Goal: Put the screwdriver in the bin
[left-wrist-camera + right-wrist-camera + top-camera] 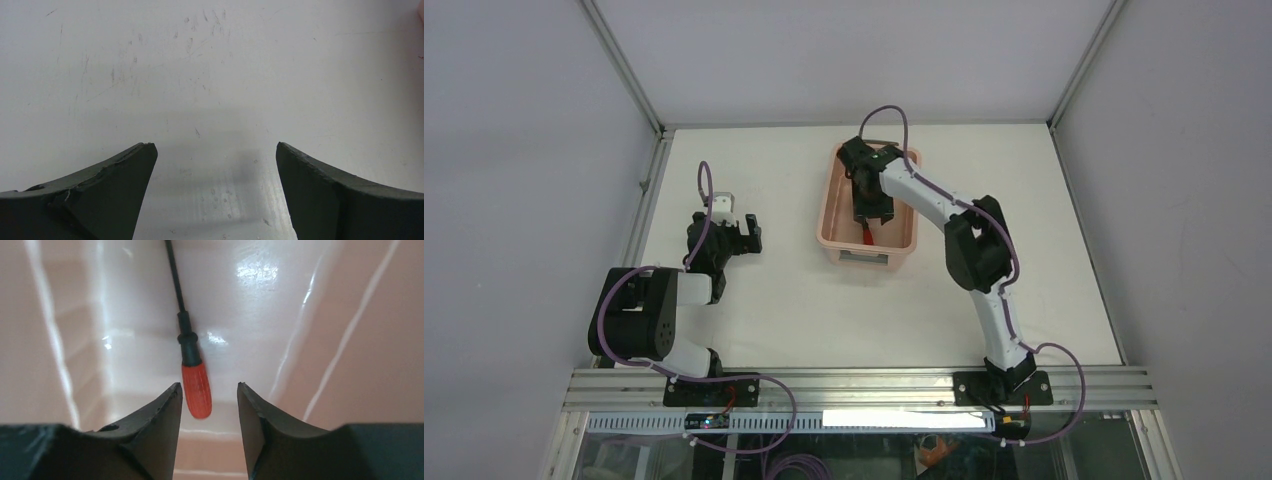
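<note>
The pale pink bin [828, 218] stands at the back middle of the table. My right gripper [870, 214] reaches down inside it, and pink walls [360, 340] fill the right wrist view. The screwdriver [196, 387], with a red handle and a thin black shaft, is in the bin just beyond my right gripper [207, 386]. The jaws stand apart and touch neither side of the handle. From above, the red handle [867, 234] shows below the fingers near the bin's near end. My left gripper [746, 237] is open over bare table [216, 145], holding nothing.
The white tabletop [784, 310] is framed by metal rails, and grey walls close off the left, right and back. The left arm rests at the left side of the table, well apart from the bin.
</note>
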`<state>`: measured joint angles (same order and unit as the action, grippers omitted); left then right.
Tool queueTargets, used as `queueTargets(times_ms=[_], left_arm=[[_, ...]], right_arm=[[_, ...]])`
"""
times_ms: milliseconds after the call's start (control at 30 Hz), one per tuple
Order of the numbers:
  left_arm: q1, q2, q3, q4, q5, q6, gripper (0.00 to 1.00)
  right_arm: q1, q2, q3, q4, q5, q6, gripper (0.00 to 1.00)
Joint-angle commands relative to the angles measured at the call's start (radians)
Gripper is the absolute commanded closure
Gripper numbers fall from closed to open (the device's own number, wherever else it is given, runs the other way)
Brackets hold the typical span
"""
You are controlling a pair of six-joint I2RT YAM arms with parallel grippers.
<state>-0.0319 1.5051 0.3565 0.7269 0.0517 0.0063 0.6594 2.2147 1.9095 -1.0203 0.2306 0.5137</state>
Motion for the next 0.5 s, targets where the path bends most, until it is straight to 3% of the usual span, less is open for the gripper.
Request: queueTargets(times_ms=[0,100,200,233,367,467], left_arm=[[-0.002,0.003,0.025,0.081,-0.007,-0.019,0.01],[-0.003,0.002,0.025,0.08,-0.007,-0.019,0.01],[-0.003,0.003,0.026,0.08,-0.006,-0.019,0.01],[-0.002,0.002,0.026,0.079,-0.006,-0.019,0.01],[-0.003,0.001,0.026,0.078,-0.006,-0.019,0.01],[-0.003,0.001,0.026,0.078,-0.007,-0.019,0.01]], right_arm=[[0.016,-0.181,0.107,-0.025,0.05,-0.054,0.51],[0.014,-0.259,0.114,-0.028,0.061,-0.102,0.41],[0.01,-0.353,0.109,-0.025,0.059,-0.171,0.08],[0.004,-0.383,0.102,-0.022,0.061,-0.185,0.02],[-0.052,-0.552,-0.02,0.058,0.057,-0.237,0.01],[-0.143,-0.719,-0.207,0.157,0.039,-0.248,0.01]])
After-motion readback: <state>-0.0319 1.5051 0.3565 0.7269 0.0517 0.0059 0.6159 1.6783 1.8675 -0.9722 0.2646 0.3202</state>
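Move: The screwdriver already lies released on the bin floor, its middle about 4 cm below the right hand, roughly 1 cm ahead and 1 cm to its left, with the red handle nearest the base. The bin's middle is some 4 cm ahead of that hand, neither left nor right. From the idle left hand, the screwdriver is about 30 cm to the right and 1 cm ahead, a little lower. Empty right hand rises about 22 cm out of the bin, fingers opening wide and tipping up some 25 degrees. ##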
